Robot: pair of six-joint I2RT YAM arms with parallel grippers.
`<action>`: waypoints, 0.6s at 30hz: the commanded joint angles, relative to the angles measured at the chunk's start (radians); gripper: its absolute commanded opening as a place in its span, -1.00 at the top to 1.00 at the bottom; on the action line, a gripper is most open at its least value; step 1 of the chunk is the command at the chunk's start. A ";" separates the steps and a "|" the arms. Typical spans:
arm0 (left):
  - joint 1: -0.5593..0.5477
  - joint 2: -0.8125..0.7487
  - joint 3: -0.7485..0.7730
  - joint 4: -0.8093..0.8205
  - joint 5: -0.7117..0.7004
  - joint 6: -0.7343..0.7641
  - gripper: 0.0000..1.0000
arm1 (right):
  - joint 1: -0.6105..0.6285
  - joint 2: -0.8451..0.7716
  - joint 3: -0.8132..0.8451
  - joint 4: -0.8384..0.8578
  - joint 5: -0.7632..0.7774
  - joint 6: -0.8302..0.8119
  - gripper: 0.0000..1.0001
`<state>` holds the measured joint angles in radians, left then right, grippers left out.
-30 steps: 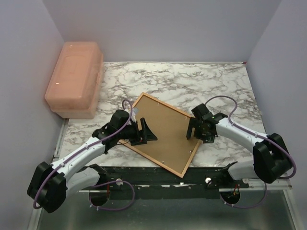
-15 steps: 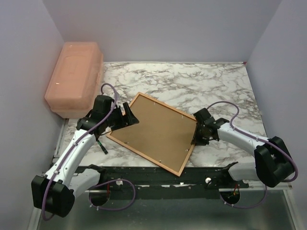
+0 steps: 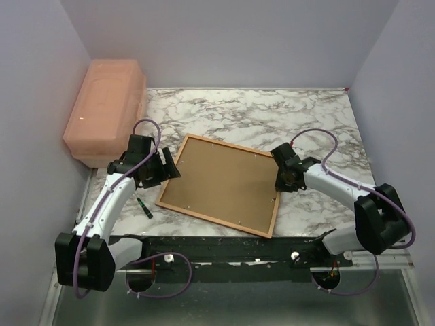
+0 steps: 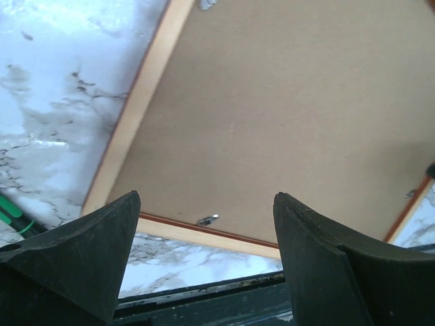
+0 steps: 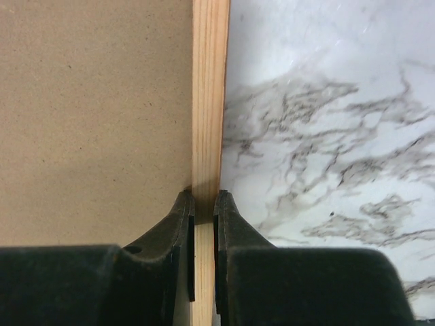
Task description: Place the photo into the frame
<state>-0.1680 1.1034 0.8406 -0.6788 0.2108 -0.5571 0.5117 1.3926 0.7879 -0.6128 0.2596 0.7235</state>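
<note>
The frame [image 3: 214, 219] lies back side up on the marble table, its light wood rim around a plain brown backing board [image 3: 221, 183]. My right gripper [image 3: 279, 185] is shut on the frame's right rail. In the right wrist view the rail [image 5: 209, 102] runs straight between the two fingers of the right gripper [image 5: 204, 197], beside the board [image 5: 95, 115]. My left gripper [image 3: 168, 171] hangs open just off the frame's left edge. In the left wrist view the left gripper [image 4: 206, 198] has nothing between its fingers and looks across the frame rim [image 4: 139, 102]. The photo is out of view.
A salmon-pink plastic box [image 3: 105, 112] stands at the back left against the wall. A green and black screwdriver lies on the table left of the frame, below the left gripper. The dark front rail [image 3: 224, 246] runs close under the frame's near corner.
My right gripper has shut on the frame's right rail. The frame has swung round to lie squarer to the table. My left gripper has drawn back left, off the backing board.
</note>
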 commanded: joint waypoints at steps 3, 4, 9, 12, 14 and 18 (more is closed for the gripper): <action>0.038 0.091 -0.022 0.032 -0.094 -0.027 -0.61 | -0.065 0.100 0.059 0.026 0.101 -0.100 0.63; 0.042 0.114 -0.019 0.034 -0.101 -0.027 -0.61 | -0.068 0.114 0.069 0.027 0.083 -0.103 0.59; 0.042 0.189 -0.024 0.071 -0.143 -0.033 -0.61 | -0.072 0.101 0.082 0.005 0.014 -0.070 -0.66; 0.041 0.237 -0.034 0.090 -0.156 -0.032 -0.61 | -0.072 0.024 0.043 -0.001 -0.010 -0.037 -0.99; 0.042 0.262 -0.048 0.115 -0.140 -0.030 -0.61 | -0.072 -0.024 0.012 0.006 -0.062 -0.024 -1.00; 0.042 0.282 -0.080 0.171 -0.028 -0.024 -0.60 | -0.072 -0.063 -0.049 0.036 -0.216 -0.007 -1.00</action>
<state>-0.1318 1.3678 0.8024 -0.5838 0.0986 -0.5838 0.4435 1.3624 0.7929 -0.5934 0.1947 0.6819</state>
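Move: The right hand already pinches the frame's right edge between its fingers. From this hand the frame's far right corner is about 11 cm ahead and 1 cm left, and its near right corner 17 cm back and 2 cm left. The nearest stretch of the frame's left edge lies roughly 4 cm left, 1 cm ahead and 11 cm below the open left hand. From that hand the near left corner is 8 cm back and 7 cm left, and the green pen 10 cm back and 11 cm left. Straight down for the most part, about 7 cm and a little left and forward, the left hand sinks with fingers wide towards the frame's left edge, its fingertips tilting some 10 degrees steeper. Meanwhile the right hand goes forward 2.5 cm and slightly right and down, opens wide and lets go of the right edge, then eases back and up 2 cm or so, staying over it. ##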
